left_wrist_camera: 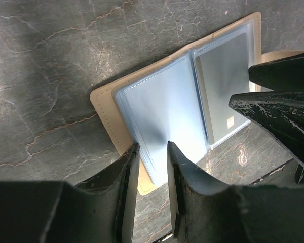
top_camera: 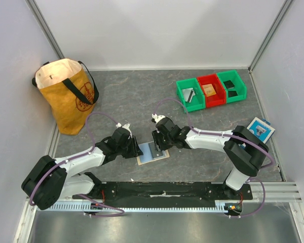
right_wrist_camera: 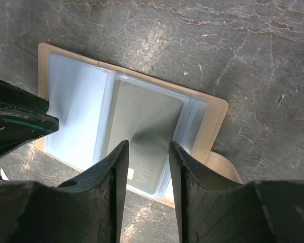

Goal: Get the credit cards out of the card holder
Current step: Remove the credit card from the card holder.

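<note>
The card holder [top_camera: 152, 154] lies open on the table between both arms, tan rim around pale blue clear sleeves [left_wrist_camera: 159, 104]. One greyish credit card [right_wrist_camera: 142, 119] with a gold chip and "VIP" on it sits inside the right-hand sleeve; the left wrist view shows this card [left_wrist_camera: 223, 83] too. My left gripper [left_wrist_camera: 153, 148] is open, its tips over the lower edge of the left sleeve page. My right gripper [right_wrist_camera: 148, 146] is open, its fingers astride the card's near end, just above it. No other card shows.
A yellow tote bag [top_camera: 68, 96] stands at the back left. Green, red and green bins [top_camera: 210, 90] sit at the back right. A blue-and-white packet [top_camera: 261, 128] lies by the right wall. The two grippers nearly touch over the holder.
</note>
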Available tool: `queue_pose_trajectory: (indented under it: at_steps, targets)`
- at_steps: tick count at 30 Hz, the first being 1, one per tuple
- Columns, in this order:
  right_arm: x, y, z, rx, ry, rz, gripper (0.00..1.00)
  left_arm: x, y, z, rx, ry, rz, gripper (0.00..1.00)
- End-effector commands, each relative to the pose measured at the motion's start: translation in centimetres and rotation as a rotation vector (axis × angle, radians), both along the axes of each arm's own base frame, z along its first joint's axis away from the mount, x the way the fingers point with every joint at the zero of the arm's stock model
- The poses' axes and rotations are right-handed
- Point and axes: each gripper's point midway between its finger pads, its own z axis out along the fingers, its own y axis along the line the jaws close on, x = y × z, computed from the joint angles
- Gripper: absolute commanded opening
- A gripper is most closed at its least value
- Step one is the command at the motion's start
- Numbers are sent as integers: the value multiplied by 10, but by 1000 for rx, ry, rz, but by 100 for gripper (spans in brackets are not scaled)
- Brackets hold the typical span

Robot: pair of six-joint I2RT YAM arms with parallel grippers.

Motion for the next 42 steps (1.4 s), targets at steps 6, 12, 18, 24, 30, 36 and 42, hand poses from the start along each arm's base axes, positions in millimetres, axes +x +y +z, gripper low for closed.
queue_pose_trajectory:
  at_steps: [6,12,18,24,30,36,42]
  targets:
    - [-7,29,37,188,1,50,42,-8,-1,-8,-3,15,-26,35]
    - [-10,36,56,246,-8,74,42,-8,-3,-5,-18,11,-24,35]
    - [-14,39,61,258,5,102,41,-8,-4,-3,-27,7,-23,35]
    - [-22,56,69,327,26,191,41,-7,-3,3,-52,-14,3,35]
    - [-37,79,60,378,110,283,44,-2,12,17,-50,-84,92,36]
    - [-33,81,60,381,102,284,49,3,31,36,-38,-158,174,39]
    - [-13,60,59,378,71,196,50,2,11,60,-127,-182,95,39]
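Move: The grey VIP card, in its clear page, lies just under my right fingers, its middle about 2 cm to their left and 1 cm below. The holder's empty left half, where that page goes, is some 7 cm to the left and 1 cm back of my right hand; the tan strap tab is about 5 cm right and 3 cm ahead. From my left hand, the card is roughly 6 cm right and 2 cm ahead. I turn the card's page over with my right fingers at its free right edge, kept part open: they lift about 5 cm while sweeping some 6 cm left and 4 cm back, wrist rolling nearly 20 degrees, then dip slightly over the left half. My left hand waits low at the left half, then rises about 5 cm and drifts left, clearing the way. ##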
